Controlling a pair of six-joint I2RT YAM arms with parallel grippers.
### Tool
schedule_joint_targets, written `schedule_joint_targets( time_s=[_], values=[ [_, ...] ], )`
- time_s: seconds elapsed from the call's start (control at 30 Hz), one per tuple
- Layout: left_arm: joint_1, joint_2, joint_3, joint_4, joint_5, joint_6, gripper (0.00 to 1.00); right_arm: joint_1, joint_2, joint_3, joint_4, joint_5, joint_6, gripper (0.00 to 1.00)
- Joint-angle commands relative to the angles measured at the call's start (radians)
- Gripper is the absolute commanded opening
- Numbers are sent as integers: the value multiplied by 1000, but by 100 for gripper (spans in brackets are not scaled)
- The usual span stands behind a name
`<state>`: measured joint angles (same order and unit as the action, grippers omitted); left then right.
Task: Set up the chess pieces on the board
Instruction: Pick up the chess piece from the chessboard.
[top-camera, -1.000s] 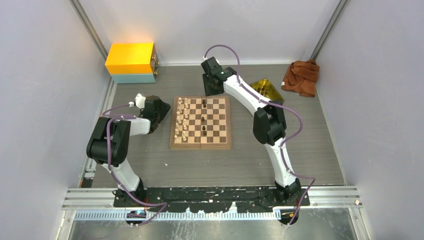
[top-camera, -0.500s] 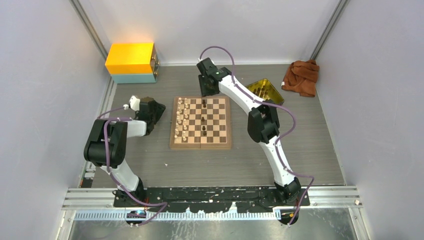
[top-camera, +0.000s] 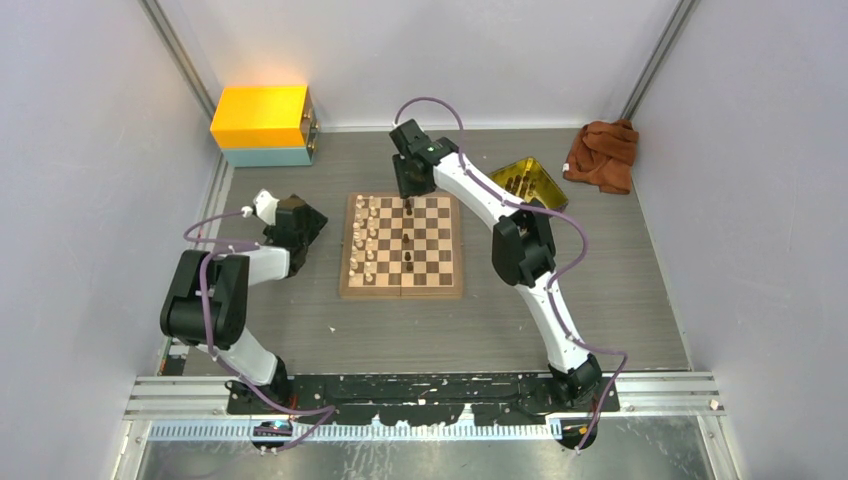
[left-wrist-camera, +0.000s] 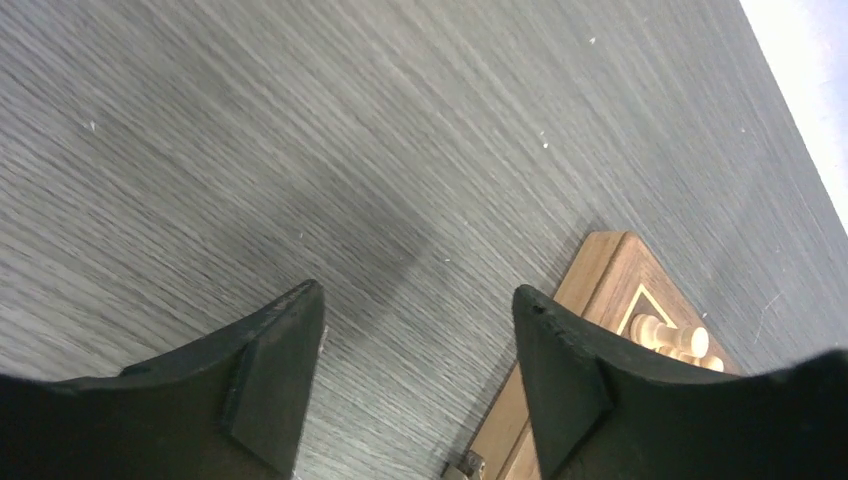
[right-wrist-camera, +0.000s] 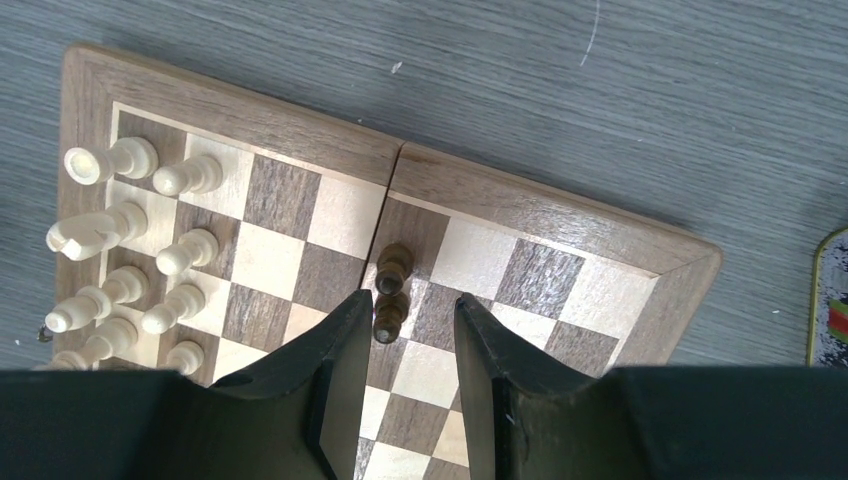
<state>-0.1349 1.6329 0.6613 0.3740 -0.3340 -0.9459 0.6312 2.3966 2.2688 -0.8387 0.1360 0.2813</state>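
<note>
The board (top-camera: 435, 262) lies mid-table. Pale chess pieces (top-camera: 365, 240) fill its two left columns, and five dark ones (top-camera: 408, 238) stand along the centre seam. My right gripper (top-camera: 410, 190) hangs over the board's far edge. In the right wrist view it (right-wrist-camera: 413, 300) is open, and a dark piece (right-wrist-camera: 388, 316) stands on the board just off its left fingertip, a second one (right-wrist-camera: 392, 268) beyond it. Neither finger touches them. My left gripper (top-camera: 308, 228) is off the board's left side; in its wrist view it (left-wrist-camera: 417, 290) is open over bare table.
A yellow tray (top-camera: 527, 180) holding dark pieces sits right of the board's far corner. An orange cloth (top-camera: 603, 153) lies at the back right, a yellow and blue box (top-camera: 262, 122) at the back left. The board's corner (left-wrist-camera: 610, 290) shows beside my left gripper.
My right gripper has moved left and nearer, onto the board's far edge. My left gripper has drawn back from the board and its jaws stand a little wider.
</note>
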Motion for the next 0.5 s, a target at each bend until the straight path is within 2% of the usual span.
schedule_joint_targets(
  time_s=[0.0, 0.07, 0.1, 0.13, 0.47],
  values=[
    [-9, -83, -6, 17, -94, 74, 73, 16, -4, 50, 21, -18, -24, 42],
    [-11, -105, -8, 17, -99, 78, 81, 19, -2, 52, 23, -19, -25, 42],
    [-12, -112, -7, 17, -101, 81, 96, 19, -1, 53, 22, -19, -26, 42],
    [-14, -117, -5, 16, -103, 84, 99, 18, 2, 59, 19, -19, -28, 43],
    [-28, -172, -15, 11, -129, 103, 100, 18, 20, 66, 19, -20, -30, 43]
  ],
)
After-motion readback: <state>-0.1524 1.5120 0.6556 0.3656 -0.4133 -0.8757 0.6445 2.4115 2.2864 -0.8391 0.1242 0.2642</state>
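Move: Just below the right hand, two black chess pieces stand one behind the other at the board's far edge: the farther about 2 cm ahead, 2 cm to the left and 4 cm down, the nearer level with the hand and 1 cm left. A third black piece is some 5 cm back, 2 cm left; the nearest white piece lies 3 cm ahead, 9 cm left. From the left hand the farther black piece lies about 22 cm to the right, 1 cm ahead, at its height. Hovering over the far edge of the board, the right hand eases only about 1 cm to its left, bringing the two black pieces more squarely between its half-open fingers; it neither sinks nor closes. Beside the board, the left hand rises about 4.5 cm off the table, tipping slightly upward and spreading its empty fingers from two-thirds to fully open. ##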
